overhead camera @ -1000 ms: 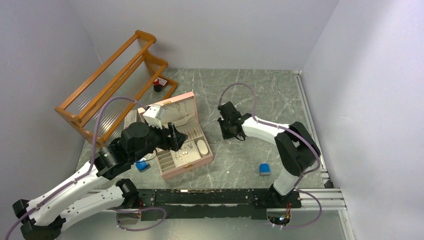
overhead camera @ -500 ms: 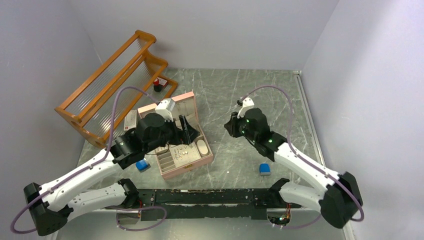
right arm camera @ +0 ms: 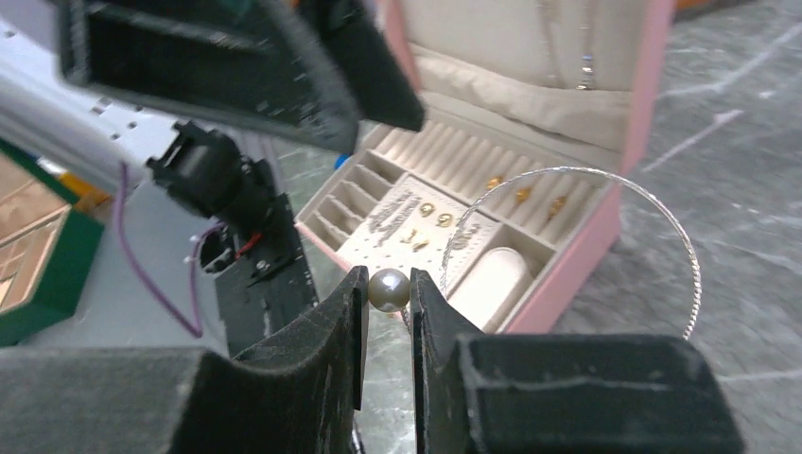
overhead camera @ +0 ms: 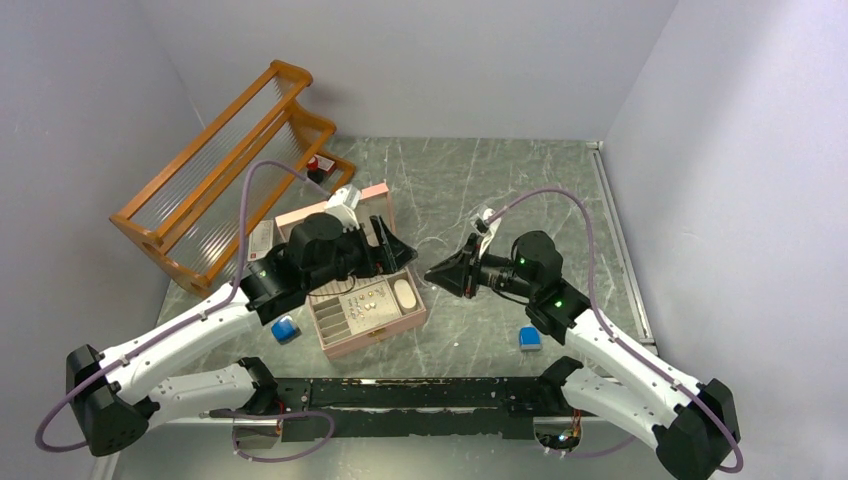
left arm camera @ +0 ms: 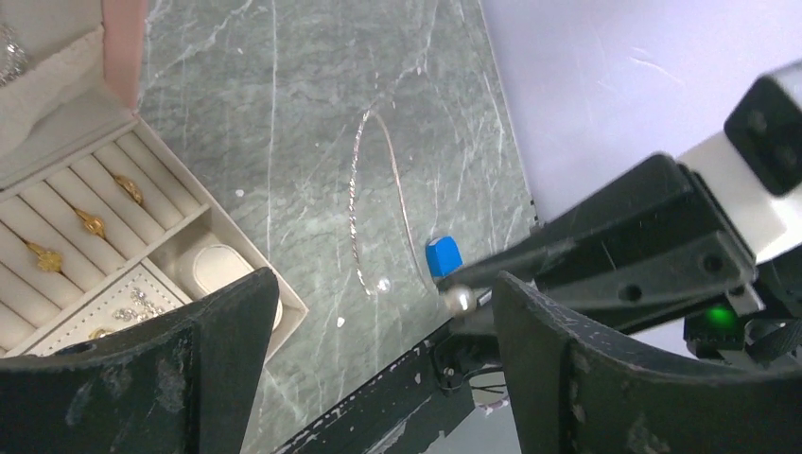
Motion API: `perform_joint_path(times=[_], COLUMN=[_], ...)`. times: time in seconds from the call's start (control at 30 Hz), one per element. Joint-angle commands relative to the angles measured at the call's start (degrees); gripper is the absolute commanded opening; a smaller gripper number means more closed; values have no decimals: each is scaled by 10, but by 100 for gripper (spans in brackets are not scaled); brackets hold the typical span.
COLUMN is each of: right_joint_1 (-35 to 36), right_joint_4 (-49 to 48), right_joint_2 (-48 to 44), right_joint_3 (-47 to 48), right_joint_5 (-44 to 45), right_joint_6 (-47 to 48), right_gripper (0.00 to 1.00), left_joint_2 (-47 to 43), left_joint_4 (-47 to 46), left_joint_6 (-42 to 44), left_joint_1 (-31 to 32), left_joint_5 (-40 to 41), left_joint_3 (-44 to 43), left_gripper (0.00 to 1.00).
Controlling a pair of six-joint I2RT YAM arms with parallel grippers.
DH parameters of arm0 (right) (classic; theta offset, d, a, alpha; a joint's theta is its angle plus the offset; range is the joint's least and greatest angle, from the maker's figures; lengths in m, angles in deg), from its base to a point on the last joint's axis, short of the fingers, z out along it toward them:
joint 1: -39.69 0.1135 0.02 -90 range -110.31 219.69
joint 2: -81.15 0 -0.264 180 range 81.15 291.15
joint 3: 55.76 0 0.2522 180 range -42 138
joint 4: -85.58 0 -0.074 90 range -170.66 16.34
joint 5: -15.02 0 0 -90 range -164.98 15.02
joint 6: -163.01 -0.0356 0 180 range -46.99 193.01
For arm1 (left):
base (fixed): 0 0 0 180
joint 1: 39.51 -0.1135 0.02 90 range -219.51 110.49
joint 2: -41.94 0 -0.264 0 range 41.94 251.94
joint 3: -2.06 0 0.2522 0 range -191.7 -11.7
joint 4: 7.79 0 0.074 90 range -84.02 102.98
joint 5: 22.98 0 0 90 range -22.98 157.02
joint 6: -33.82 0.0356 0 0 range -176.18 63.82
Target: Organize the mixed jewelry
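Observation:
A small pearl point(right arm camera: 389, 289) is pinched between the fingertips of my right gripper point(right arm camera: 389, 295), which hangs above the table just right of the pink box point(overhead camera: 372, 333). The pearl point(left arm camera: 461, 299) also shows beside the right finger point(left arm camera: 553, 359) of my left gripper point(left arm camera: 378, 378), which is open wide and holds nothing. The thin wire hoop point(left arm camera: 378, 194) hangs in the air from the right gripper's fingertips. In the box's slots sit gold pieces point(left arm camera: 90, 223), and small studs point(right arm camera: 430, 216) rest on the pad. In the top view the left gripper point(overhead camera: 398, 248) faces the right gripper point(overhead camera: 432, 272).
An orange wooden rack point(overhead camera: 230, 165) leans at the back left. One blue block point(overhead camera: 285, 329) lies left of the box and another point(overhead camera: 529, 339) near the right arm. The box lid point(right arm camera: 530, 66) stands open. A black rail point(overhead camera: 430, 392) runs along the near edge.
The right arm swung round, lifted off the table and now points left toward the box. The left gripper moved right, over the box's right side, toward the right gripper.

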Motion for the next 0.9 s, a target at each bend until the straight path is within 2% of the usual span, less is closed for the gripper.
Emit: perform_joint_path(times=[0.0, 0.13, 0.27, 0.37, 0.5, 0.77, 0.87], right_joint_1=[8, 25, 45, 64, 88, 115, 119], right_joint_4=[-55, -71, -73, -75, -69, -64, -67], right_joint_2=[-9, 4, 26, 39, 59, 82, 87], right_joint_3=[-8, -8, 3, 11, 22, 34, 36], right_joint_5=[-98, -117, -110, -100, -78, -51, -45], right_joint_6=[0, 4, 13, 19, 32, 45, 46], right_gripper=[17, 16, 16, 17, 17, 17, 17], left_joint_2=[-1, 8, 26, 44, 60, 73, 74], left_joint_4=[-23, -27, -42, -38, 10, 63, 64], left_joint_6=[-6, -9, -1, 12, 45, 83, 88], left_joint_1=[-28, -59, -79, -84, -85, -86, -86], left_joint_5=[-26, -77, -129, -167, -146, -121, -137], left_joint_3=[-29, -23, -22, -31, -43, -51, -46], left_gripper=[86, 81, 81, 75, 63, 61, 52])
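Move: My right fingers still pinch the silver chain loop by its bead; the loop's middle stands about 4 cm ahead of them and roughly 1 cm lower. From my empty left hand it is some 5 cm to the right, 1 cm ahead and 3 cm below. The jewelry box's base lies 3 cm ahead, 8 cm left and 22 cm below the left hand; its cream oval pad is about 5 cm straight ahead, 21 cm below. I draw the chain loop back and to the left with my right hand, about 5 cm each way, turning that hand nearly 20 degrees counter-clockwise and keeping the pinch on the bead. Meanwhile my left hand eases 2 cm forward, then sinks about 4 cm towards the loop's far side, its fingers closing partway around the strands without shutting. ##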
